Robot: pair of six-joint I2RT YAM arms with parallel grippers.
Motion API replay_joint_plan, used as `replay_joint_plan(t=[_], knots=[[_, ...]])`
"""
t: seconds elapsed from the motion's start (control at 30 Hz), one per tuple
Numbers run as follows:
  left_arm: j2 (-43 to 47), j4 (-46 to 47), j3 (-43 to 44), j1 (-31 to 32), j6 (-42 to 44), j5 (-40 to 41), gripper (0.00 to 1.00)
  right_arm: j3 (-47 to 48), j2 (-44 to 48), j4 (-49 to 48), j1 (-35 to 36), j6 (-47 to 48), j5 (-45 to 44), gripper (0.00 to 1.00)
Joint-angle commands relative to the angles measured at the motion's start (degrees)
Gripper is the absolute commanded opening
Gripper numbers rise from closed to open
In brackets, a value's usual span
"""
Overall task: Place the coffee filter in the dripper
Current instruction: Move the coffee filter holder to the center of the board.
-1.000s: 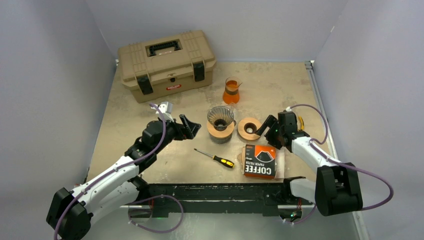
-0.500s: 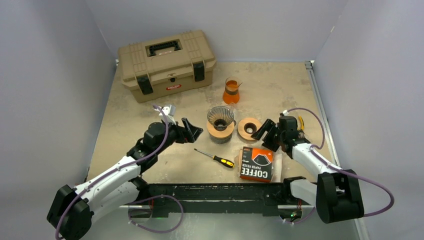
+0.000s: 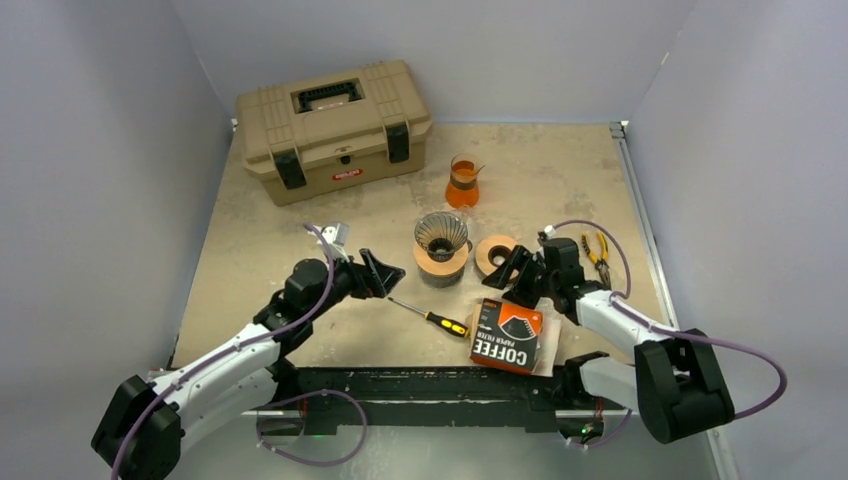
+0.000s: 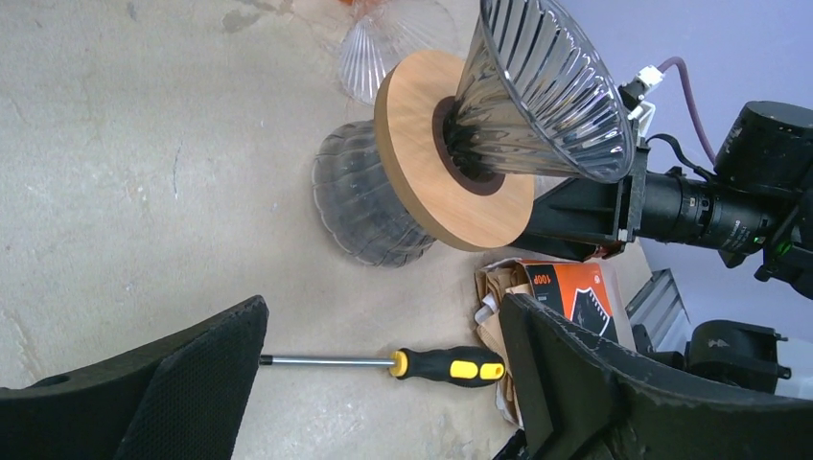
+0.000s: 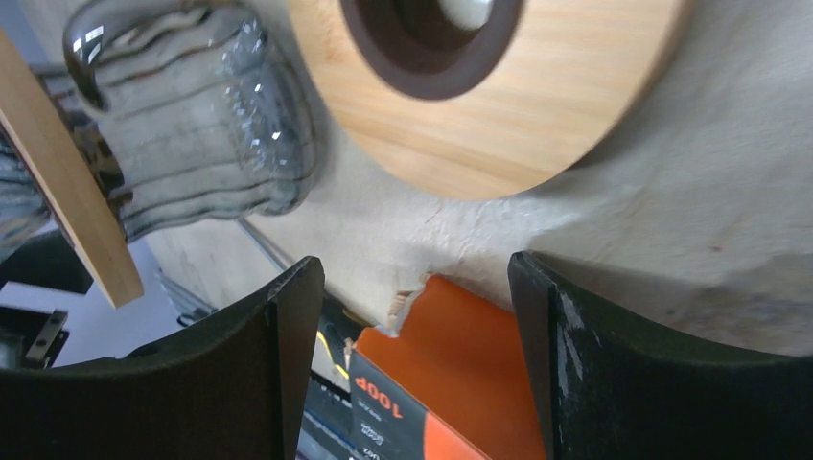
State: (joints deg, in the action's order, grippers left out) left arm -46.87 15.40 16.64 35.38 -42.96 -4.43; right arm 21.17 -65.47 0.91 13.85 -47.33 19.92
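Observation:
The coffee filter pack [image 3: 507, 338], an orange and black box with brown paper filters [image 4: 499, 302] poking from its open end, lies flat near the front edge. The dripper [image 3: 442, 237], a ribbed glass cone in a wooden collar, stands upright on a glass base at mid-table and looks hollow. My right gripper [image 3: 508, 275] hangs open just above the pack's far end [image 5: 460, 383], between the pack and a loose wooden ring [image 3: 496, 255]. My left gripper [image 3: 388, 275] is open left of the dripper [image 4: 546, 86], well above the table near the screwdriver's tip, gripping nothing.
A black and yellow screwdriver [image 3: 430, 316] lies between the left gripper and the pack. An orange glass carafe [image 3: 462, 182] stands behind the dripper. A tan toolbox [image 3: 333, 128] sits at the back left, and pliers [image 3: 598, 250] lie at the right.
My right gripper has swung left and nearer, its jaws narrowing a little, and the filter pack has slid slightly left toward the front. My left gripper has crept toward the screwdriver.

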Motion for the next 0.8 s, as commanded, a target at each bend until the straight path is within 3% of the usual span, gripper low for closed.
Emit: replay_joint_plan(t=[0.0,0.17,0.47,0.77], knots=[[-1.1,6.5,-2.5,-0.2,-2.6,-2.8,0.90,-0.3,-0.5,-3.5,3.8,-3.2,1.2,0.74],[-3.1,12.2,-6.0,-0.1,-5.6,-4.6,0.88,1.3,0.5,-1.1,4.3,-1.8,-3.9,0.77],[-5.6,15.5,-7.9,3.2,-7.0,-1.8,0.88,7.0,8.1,12.4,4.3,1.6,-20.5,0.98],[-11.1,12.8,-2.6,14.7,-2.8,9.2,0.88,6.0,10.6,21.8,4.3,-3.5,-23.3,0.99]])
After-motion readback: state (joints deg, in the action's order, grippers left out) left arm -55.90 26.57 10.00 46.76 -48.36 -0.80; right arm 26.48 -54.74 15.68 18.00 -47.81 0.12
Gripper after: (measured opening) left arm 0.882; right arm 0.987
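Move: Just back of the right hand, its middle about 10 cm nearer the base and barely below fingertip level, lies the coffee filter box. The wooden ring stands about 7 cm ahead of that hand, the dripper stack 5 cm ahead and 12 cm to its left. From the left hand the box is some 23 cm right, 9 cm back and 11 cm below, with the screwdriver's middle 8 cm right, 3 cm back and 13 cm below. Finishing its push at the box's far edge with another 2 cm to the left, the right hand then swings back right about 5 cm, lifting off some 3 cm as its fingers spread wide and its wrist turns clockwise. The left hand, fingers staying open, sinks about 5 cm while drawing back and rightward over the screwdriver towards the box, without touching either. ##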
